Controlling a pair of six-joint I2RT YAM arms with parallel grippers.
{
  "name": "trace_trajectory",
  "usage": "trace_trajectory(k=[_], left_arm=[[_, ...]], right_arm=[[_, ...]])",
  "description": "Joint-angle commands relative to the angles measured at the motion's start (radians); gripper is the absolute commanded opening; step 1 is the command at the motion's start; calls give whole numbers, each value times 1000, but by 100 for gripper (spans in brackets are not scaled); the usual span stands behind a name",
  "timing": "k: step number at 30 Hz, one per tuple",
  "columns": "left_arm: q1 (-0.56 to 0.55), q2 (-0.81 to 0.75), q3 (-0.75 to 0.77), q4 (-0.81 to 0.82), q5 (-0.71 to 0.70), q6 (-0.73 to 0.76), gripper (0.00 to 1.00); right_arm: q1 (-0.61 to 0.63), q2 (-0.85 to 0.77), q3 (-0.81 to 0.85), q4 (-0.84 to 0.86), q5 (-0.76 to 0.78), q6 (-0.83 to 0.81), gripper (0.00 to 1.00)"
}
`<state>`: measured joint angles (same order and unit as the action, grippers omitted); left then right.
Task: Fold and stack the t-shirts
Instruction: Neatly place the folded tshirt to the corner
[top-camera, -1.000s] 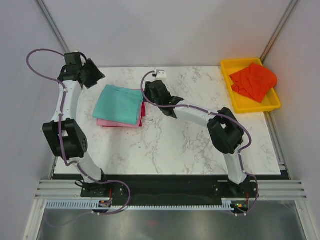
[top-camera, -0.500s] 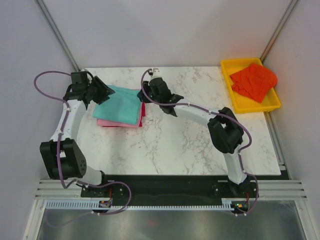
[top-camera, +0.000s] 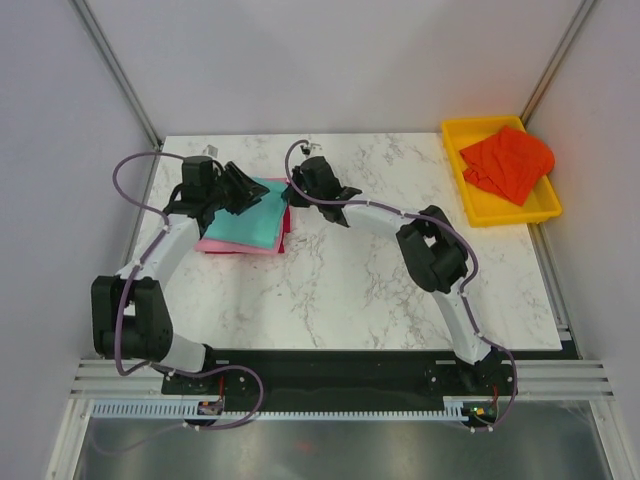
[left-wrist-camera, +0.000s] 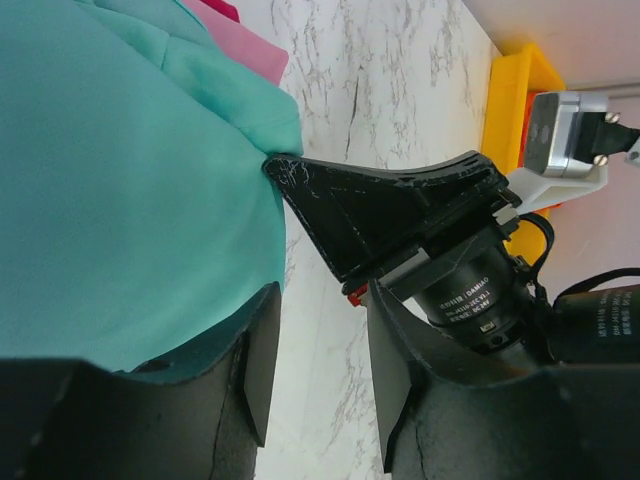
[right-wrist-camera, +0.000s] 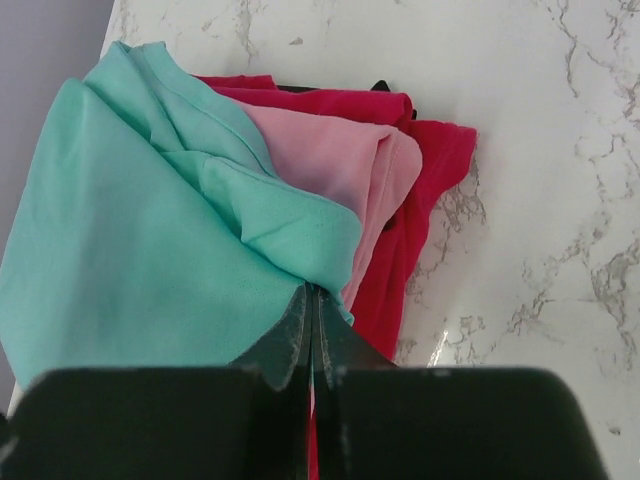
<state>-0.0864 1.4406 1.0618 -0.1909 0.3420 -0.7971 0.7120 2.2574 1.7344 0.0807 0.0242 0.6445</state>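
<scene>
Three folded t-shirts lie stacked at the table's back left: the teal t-shirt on top, the pink t-shirt under it, the crimson t-shirt lowest. In the right wrist view, teal, pink and crimson layers fan out. My right gripper is shut on the teal shirt's near right edge; from above, the right gripper is at the stack's right side. My left gripper hovers open over the teal shirt's edge, bare marble between its fingers. The orange-red t-shirt lies crumpled in the tray.
A yellow tray sits at the back right corner, also visible as a yellow tray in the left wrist view. The right arm's forearm stretches across the table's middle back. White walls and metal posts border the marble table.
My left arm swung from the back-left corner over the stack, its jaws narrowing. My right gripper moved onto the teal shirt's edge and shut on it.
</scene>
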Motion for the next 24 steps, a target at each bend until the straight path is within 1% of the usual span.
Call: trace_trajectory(k=[1,2,5,6,7,8,11,13,15,16,18,19,20,21,22,23,24], left_arm=[[-7,70,-46,190,61,-71,46],[-7,87,-54,230,83,-80,45],[-19,171,-36,258,84,-76,44],[-26,187,-36,264,78,-71,43],[-26,214,-39,274,72,-68,43],[-26,224,-51,292,71,-70,43],[-27,218,-89,353,77,-67,43],[-27,187,-106,375,68,-54,45],[-29,126,-111,375,57,-33,51],[-32,104,-112,375,43,-28,56],[-42,32,-123,369,22,-16,62],[-50,5,-132,370,-7,-11,65],[-62,-20,-146,370,-23,-5,71],[-91,-57,-149,369,-40,16,74],[-110,-71,-151,352,-76,27,84],[-148,-84,-146,338,-98,35,86],[-165,-107,-148,331,-116,45,90]], right_arm=[[-20,34,106,8,-17,9,0],[-22,40,117,5,-17,3,0],[-28,54,149,-12,-18,-14,0],[-29,54,154,-12,-18,-19,2],[-32,51,154,-13,-18,-23,6],[-32,48,152,-16,-18,-25,18],[-37,24,140,-18,-21,-35,43],[-40,-15,125,-25,-23,-49,46],[-46,-79,85,-30,-21,-65,52],[-48,-105,65,-29,-21,-66,54],[-59,-160,-5,-29,-23,-75,56],[-71,-220,-36,-29,-21,-85,57],[-78,-252,-64,-27,-21,-91,59],[-92,-319,-128,-27,-47,-95,61],[-100,-353,-162,-29,-49,-106,61],[-108,-390,-200,-29,-56,-111,63],[-118,-468,-284,-27,-55,-117,64]])
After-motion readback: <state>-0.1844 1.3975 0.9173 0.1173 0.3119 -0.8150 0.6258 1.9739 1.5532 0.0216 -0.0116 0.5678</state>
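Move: The right hand still pinches the right edge of the teal t-shirt, whose middle lies about 11 cm left, 5 cm back and 2 cm below, with the pink t-shirt directly beneath it, some 2 cm lower. From the left hand, hovering half open, the teal shirt's middle is roughly level ahead, 5 cm left and 9 cm below, the pink one again just under it. Right hand eases forward, releases the teal edge, withdraws up-right about 7 cm; left dips 8 cm, rises, widening. ##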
